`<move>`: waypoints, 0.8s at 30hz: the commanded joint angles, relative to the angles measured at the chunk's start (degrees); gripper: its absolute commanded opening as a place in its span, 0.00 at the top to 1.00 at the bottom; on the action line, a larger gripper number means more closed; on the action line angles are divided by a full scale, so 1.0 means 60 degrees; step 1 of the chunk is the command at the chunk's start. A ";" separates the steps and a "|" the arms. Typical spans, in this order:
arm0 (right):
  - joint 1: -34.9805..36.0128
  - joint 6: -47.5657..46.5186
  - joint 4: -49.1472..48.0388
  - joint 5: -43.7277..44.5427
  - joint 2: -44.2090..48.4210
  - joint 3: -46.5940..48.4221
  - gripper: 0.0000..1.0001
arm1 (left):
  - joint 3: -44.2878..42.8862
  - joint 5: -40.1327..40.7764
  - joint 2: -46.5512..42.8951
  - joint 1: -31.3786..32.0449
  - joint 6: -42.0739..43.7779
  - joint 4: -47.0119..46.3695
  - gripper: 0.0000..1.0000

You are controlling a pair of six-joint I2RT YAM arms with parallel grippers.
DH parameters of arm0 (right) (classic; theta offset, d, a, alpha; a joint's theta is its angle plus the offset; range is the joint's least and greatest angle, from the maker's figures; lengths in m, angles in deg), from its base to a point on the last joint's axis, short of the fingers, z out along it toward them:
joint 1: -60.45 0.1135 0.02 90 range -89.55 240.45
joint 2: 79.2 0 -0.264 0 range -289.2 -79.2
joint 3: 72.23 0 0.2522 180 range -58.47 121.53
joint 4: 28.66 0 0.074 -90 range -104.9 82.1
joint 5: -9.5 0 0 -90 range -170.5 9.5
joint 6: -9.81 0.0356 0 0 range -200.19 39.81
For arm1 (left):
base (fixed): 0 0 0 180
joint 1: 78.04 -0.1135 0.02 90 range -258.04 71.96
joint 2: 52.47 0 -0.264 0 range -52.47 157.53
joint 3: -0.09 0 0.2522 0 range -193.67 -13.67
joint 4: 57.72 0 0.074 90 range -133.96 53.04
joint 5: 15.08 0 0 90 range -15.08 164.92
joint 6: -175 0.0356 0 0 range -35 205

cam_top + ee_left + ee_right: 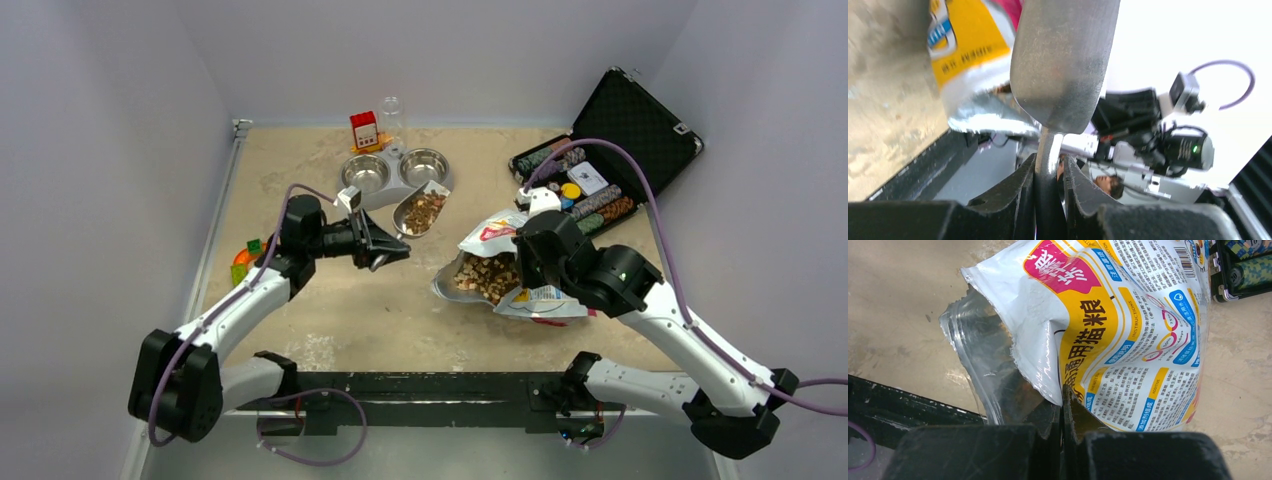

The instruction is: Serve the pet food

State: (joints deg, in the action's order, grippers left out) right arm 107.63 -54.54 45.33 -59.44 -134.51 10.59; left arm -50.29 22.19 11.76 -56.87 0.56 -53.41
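Note:
The pet food shows as brown kibble in the open mouth of the white-and-yellow bag [487,275] at table centre, and heaped in a metal scoop [421,212]. My left gripper [393,248] is shut on the scoop's handle [1048,160] and holds it level just in front of the right bowl [424,166] of a double metal feeder. The left bowl [365,173] shows bare metal. The left wrist view shows the scoop's underside [1063,60]. My right gripper [1063,395] is shut on the torn edge of the bag [1128,330], holding its mouth open.
An open black case of poker chips [610,150] stands at the back right, close behind the bag. A small red box [365,130] and a clear bottle [391,118] sit behind the feeder. Coloured toy pieces [245,262] lie at the left edge. Walls close three sides.

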 commanded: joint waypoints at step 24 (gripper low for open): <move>-0.0088 -0.1292 -0.0925 -0.0818 -0.0600 0.0743 1.00 | -0.4244 0.0491 0.4859 -0.3528 0.2212 0.3293 1.00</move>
State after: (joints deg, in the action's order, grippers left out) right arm 107.63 -60.88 44.72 -63.74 -137.57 11.64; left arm -71.14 25.36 39.65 -77.70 9.87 -39.84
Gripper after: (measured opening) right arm 0.007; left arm 0.262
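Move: Ahead and to the left of the left hand, which already holds the loaded scoop by its handle, the left bowl lies about 30 cm forward, 11 cm left and some 20 cm lower. The right bowl stands level with that bowl, roughly 17 cm to the right of it. The red toy house is about 10 cm beyond the left bowl, and the clear jar a similar distance beyond it but 7 cm farther right. From the right hand the left bowl is about 31 cm forward and 38 cm left. Swinging the loaded scoop towards the left bowl, the left hand sweeps about 17 cm forward and 10 cm left, quick at first, then slowing as it sinks some 6 cm. The wrist turns about 20 degrees counter-clockwise and begins to tip, fingers keeping their hold on the handle. The right hand stays almost in place, still pinching the edge of the food bag. ##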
